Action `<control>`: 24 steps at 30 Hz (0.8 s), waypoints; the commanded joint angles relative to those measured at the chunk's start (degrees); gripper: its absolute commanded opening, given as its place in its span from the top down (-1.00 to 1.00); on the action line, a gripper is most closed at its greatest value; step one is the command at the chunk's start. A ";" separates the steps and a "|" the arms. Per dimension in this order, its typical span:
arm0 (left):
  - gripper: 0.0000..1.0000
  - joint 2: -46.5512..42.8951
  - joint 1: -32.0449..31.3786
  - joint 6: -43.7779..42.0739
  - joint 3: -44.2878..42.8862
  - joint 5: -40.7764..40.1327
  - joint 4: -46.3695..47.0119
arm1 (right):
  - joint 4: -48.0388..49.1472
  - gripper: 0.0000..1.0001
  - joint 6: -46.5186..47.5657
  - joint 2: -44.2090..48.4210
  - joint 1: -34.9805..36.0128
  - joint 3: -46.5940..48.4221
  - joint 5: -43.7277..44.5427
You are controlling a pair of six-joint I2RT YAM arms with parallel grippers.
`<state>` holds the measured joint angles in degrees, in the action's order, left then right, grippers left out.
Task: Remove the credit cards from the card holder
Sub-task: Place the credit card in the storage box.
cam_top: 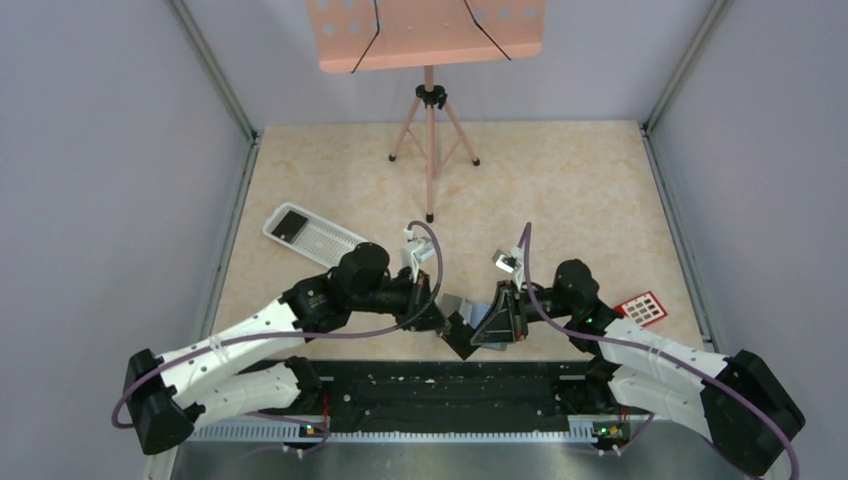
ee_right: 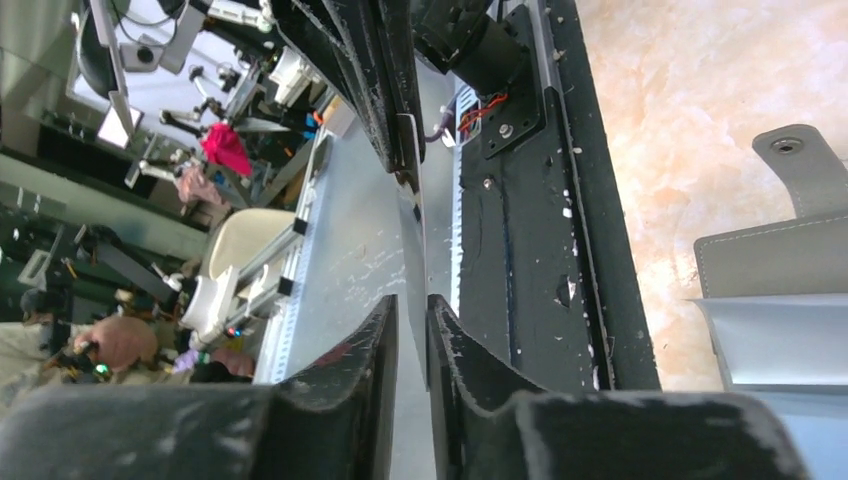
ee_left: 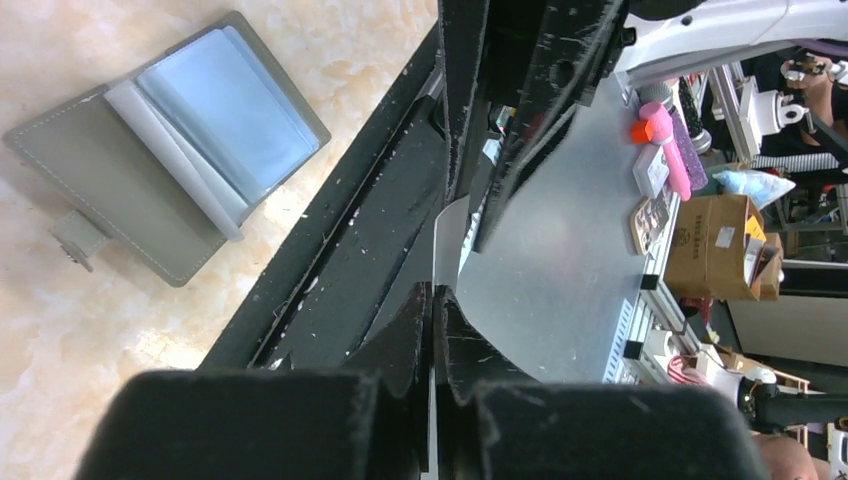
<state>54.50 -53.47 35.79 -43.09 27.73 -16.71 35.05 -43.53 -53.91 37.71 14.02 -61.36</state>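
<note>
The grey card holder (ee_left: 170, 140) lies open on the table, its bluish sleeves up; it also shows at the edge of the right wrist view (ee_right: 775, 300) and as a grey patch between the arms (cam_top: 452, 304). A thin black credit card (ee_left: 447, 235), seen edge-on, hangs over the card holder. My left gripper (ee_left: 433, 290) is shut on one end of it. My right gripper (ee_right: 412, 300) has its jaws slightly apart around the other end of the card (ee_right: 415, 270), with a gap on one side. The two grippers meet near the table's front edge (cam_top: 470, 335). A red credit card (cam_top: 641, 307) lies on the table to the right.
A white ribbed tray (cam_top: 313, 236) holding a dark flat item sits at the back left. A tripod stand (cam_top: 430, 150) with a pink board stands at the back centre. The black base strip (cam_top: 440, 385) runs along the near edge. Grey walls close in both sides.
</note>
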 commanded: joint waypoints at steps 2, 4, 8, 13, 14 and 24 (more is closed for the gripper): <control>1.00 -1.43 3.33 0.28 -0.26 -2.74 3.52 | -5.88 0.25 4.03 2.83 -0.18 5.02 5.69; 1.00 -2.15 6.43 1.56 0.45 -3.48 3.56 | -9.17 -0.06 5.10 5.89 -0.18 6.07 10.58; 1.00 -5.40 18.59 4.68 3.33 -5.52 4.35 | -14.49 -0.46 6.97 12.91 -0.18 7.40 18.50; 1.00 -10.11 31.99 7.16 5.60 -15.55 2.59 | -20.54 -0.87 9.17 18.68 -0.18 7.48 26.03; 1.00 -10.84 34.07 7.40 5.64 -17.45 2.52 | -21.30 -0.94 9.24 19.34 -0.18 7.28 27.12; 1.00 -10.88 51.23 10.80 5.79 -35.03 4.95 | -19.83 -0.97 8.82 22.43 -0.14 3.12 30.08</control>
<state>43.03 -7.11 44.10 -37.43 1.45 -15.44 13.65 -35.35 -32.23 37.69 18.24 -32.60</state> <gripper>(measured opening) 0.011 0.986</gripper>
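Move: The storage box lies about 25 cm ahead of the left hand, 29 cm to its left and 17 cm below; the black card already in it sits some 4 cm farther out and 7 cm farther left than the box's middle. The card holder is about 5 cm ahead of the left hand and 6 cm to its right, down on the table. From the right hand, the box is some 26 cm ahead and 35 cm to the left, 14 cm lower. Swinging left and forward at an almost level height, the left hand carries the pinched credit card about 30 cm to the storage box, turning some 75 degrees counter-clockwise until its fingers point forward. The right fingers open wide and let go of the card's other end; that hand backs off forward and up, about 5 cm each, turning clockwise. ##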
